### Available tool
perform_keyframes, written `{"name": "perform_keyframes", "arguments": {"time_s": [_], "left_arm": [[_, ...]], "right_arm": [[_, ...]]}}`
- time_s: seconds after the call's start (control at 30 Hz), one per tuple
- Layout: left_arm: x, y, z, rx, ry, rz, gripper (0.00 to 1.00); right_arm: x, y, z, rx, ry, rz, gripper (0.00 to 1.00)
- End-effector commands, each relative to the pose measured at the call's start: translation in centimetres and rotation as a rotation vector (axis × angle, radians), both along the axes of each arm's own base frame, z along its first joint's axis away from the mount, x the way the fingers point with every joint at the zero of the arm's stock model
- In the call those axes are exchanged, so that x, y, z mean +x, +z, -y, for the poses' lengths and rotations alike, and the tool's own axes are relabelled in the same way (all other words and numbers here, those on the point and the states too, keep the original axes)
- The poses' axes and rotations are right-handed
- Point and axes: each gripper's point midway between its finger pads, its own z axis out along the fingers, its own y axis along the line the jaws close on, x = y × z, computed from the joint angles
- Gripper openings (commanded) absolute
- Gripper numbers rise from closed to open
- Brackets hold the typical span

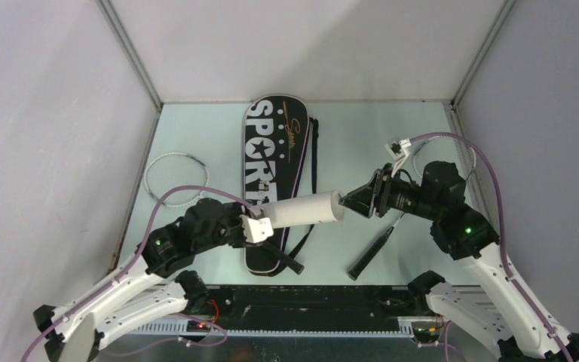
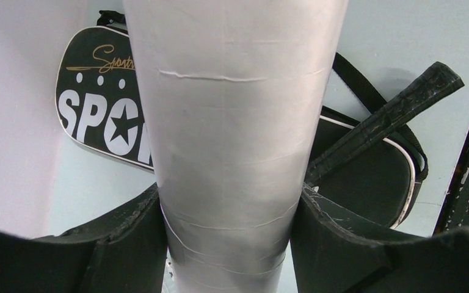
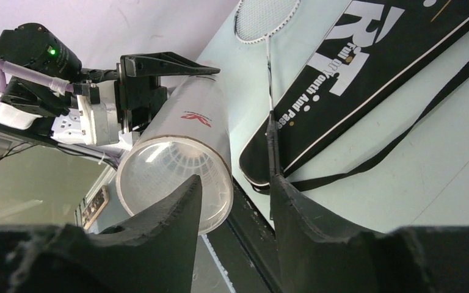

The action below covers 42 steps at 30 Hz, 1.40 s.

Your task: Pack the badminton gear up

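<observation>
My left gripper is shut on the long white tube, holding it level above the black "SPORT" bag. In the left wrist view the tube fills the space between both fingers. My right gripper stands open just off the tube's right end. In the right wrist view, a white shuttlecock shows inside the tube's mouth. One racket has its head at the left and its black handle lying across the bag's near end. A second racket's head lies under my right arm.
The bag's black strap trails along its right side. Grey walls close in the table on the left, back and right. A dark rail runs along the near edge by the arm bases.
</observation>
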Motion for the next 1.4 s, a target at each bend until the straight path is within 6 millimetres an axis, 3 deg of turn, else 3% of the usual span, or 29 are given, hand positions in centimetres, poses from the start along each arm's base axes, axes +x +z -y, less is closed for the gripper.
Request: {"name": "perform_keyframes", "arguments": {"time_s": [0.0, 0.13, 0.33, 0.6, 0.8, 0.87, 1.03, 1.2, 1.23, 1.37], "left_arm": [[0.3, 3.5, 1.4, -0.119, -0.032, 0.075, 0.34], [-0.1, 4.2, 1.8, -0.156, -0.048, 0.072, 0.33], [-1.4, 6.7, 3.7, -0.313, -0.126, 0.057, 0.32], [-1.5, 8.1, 4.0, -0.374, -0.12, 0.054, 0.33], [-1.2, 8.9, 4.2, -0.466, -0.051, -0.007, 0.35], [-0.9, 9.0, 4.4, -0.497, -0.014, -0.046, 0.34], [0.8, 9.0, 4.2, -0.543, 0.138, -0.119, 0.35], [3.7, 9.4, 4.9, -0.605, 0.336, -0.208, 0.35], [4.2, 10.4, 5.0, -0.647, 0.379, -0.225, 0.36], [6.9, 9.6, 7.9, -0.655, 0.48, -0.323, 0.36]], "right_arm": [[0.1, 1.5, -0.5, 0.029, 0.009, 0.018, 0.5], [0.1, 1.2, -1.0, 0.041, 0.017, 0.014, 0.52], [0.2, 0.2, -2.0, 0.077, 0.045, -0.028, 0.53], [0.0, 0.7, -2.2, 0.102, 0.047, -0.036, 0.54], [0.8, 3.4, -0.6, 0.157, -0.071, 0.037, 0.68], [0.9, 4.2, 0.3, 0.162, -0.121, 0.079, 0.76], [0.7, 5.6, 2.8, 0.173, -0.234, 0.17, 0.98], [0.7, 5.1, 4.4, 0.138, -0.309, 0.184, 0.99], [0.6, 4.8, 4.6, 0.129, -0.317, 0.18, 0.99], [0.6, 4.6, 5.9, 0.106, -0.371, 0.2, 0.99]]}}
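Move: My left hand already grips the tube. The bag's middle lies about 28 cm ahead of this hand, 2 cm right and 24 below; the left racket's grip is some 3 cm to its right, level with it ahead and back, 25 below. The tube's capped end is roughly 4 cm left of my right fingers, 2 back and 3 below; the right racket's grip is some 8 cm to that hand's right, level ahead and back, 32 below. Keeping my pinch on the tube, I ease my left hand back 1–2 cm, then swing it right, up and forward over the bag, about 5 cm right and 5 up, tipping the capped end upward and turning it counter-clockwise. My right hand edges left and up beside the cap, then backs off 6 cm to the right, still rising, turning clockwise and opening from half to wide. ##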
